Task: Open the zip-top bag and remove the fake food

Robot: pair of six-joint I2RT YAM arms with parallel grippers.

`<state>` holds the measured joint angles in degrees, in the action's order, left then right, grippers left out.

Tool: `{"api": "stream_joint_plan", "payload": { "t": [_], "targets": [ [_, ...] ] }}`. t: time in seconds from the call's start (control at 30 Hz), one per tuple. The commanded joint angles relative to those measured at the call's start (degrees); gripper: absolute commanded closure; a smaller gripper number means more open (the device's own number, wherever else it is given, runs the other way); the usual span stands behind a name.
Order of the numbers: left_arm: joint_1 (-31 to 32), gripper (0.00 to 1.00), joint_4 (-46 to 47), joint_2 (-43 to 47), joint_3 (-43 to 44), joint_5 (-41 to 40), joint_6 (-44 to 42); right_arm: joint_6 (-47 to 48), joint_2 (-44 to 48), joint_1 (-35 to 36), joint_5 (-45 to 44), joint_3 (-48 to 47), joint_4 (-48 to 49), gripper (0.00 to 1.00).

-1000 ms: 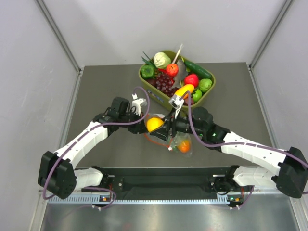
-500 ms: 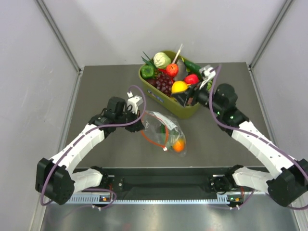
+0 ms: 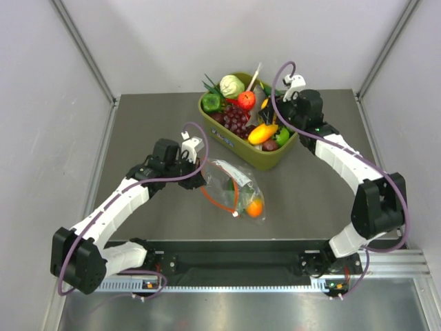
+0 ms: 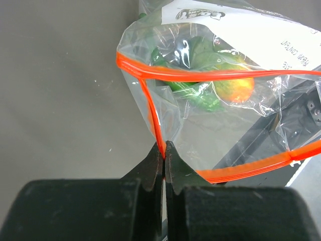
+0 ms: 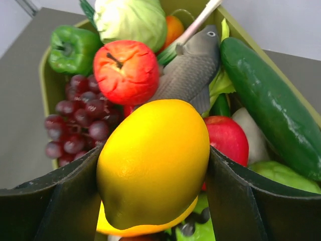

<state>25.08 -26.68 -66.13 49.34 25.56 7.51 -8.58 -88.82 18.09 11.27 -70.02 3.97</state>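
The zip-top bag (image 3: 231,185) lies on the table's middle, its mouth gaping wide in the left wrist view. My left gripper (image 4: 164,149) is shut on the bag's orange zip strip (image 4: 150,110) at its left corner. Inside the zip-top bag (image 4: 210,75) lie an orange-and-green fruit (image 4: 234,86) and a green piece (image 4: 186,54). My right gripper (image 5: 153,173) is shut on the yellow lemon (image 5: 153,160) and holds it just above the olive tub (image 3: 275,156). From above, the lemon (image 3: 262,133) hangs over the tub's right part.
The tub (image 5: 46,95) holds purple grapes (image 5: 75,131), a cabbage (image 5: 131,20), a green pepper (image 5: 70,50), a red-orange fruit (image 5: 125,70), a grey fish (image 5: 189,70), a cucumber (image 5: 266,100) and a red apple (image 5: 228,138). Grey walls enclose the table.
My right arm has carried the lemon from the bag's mouth back and right to above the tub. The left gripper has kept its hold on the zip strip.
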Motion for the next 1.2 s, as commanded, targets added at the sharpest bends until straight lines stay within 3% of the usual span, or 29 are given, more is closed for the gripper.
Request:
{"api": "stream_joint_plan", "payload": {
  "t": [0.0,0.23,0.43,0.77,1.17],
  "targets": [
    [-0.4,1.00,0.6,0.5,0.5,-0.5,-0.8,3.3,-1.8,-0.9,-1.7,-5.8,2.0,0.68],
    [-0.5,1.00,0.4,-0.1,0.6,-0.3,-0.8,5.6,-10.3,-0.9,-1.8,-13.7,-1.2,0.65],
    [-0.6,1.00,0.3,-0.7,0.7,-0.1,-1.1,5.6,-13.4,-0.9,-1.7,-14.5,-2.6,0.56],
    [-0.6,1.00,0.2,-1.1,0.9,0.4,-1.2,5.8,-11.9,-0.9,-1.5,-13.0,-1.9,0.16],
    [-0.7,1.00,0.2,-0.8,0.8,0.6,-1.2,6.1,-5.7,-0.9,-2.1,-10.7,-1.7,0.05]
  ]
}}
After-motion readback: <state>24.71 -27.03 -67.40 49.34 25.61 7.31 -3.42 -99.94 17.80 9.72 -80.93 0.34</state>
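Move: The right hand holds the yellow fruit over the green bin; the spot for it, between fish and cucumber, is about 6 cm ahead, 1 cm left and 4 cm down. From this hand the red fruit lies level ahead, 3 cm right and 7 cm down; the red apple is 5 cm ahead, 7 cm left and 4 cm down. From the left hand, pinching the bag's rim, that spot is some 29 cm ahead, 20 cm right and 5 cm up. The right hand carries the yellow fruit about 5 cm forward, sinking slightly, then opens to release it. ##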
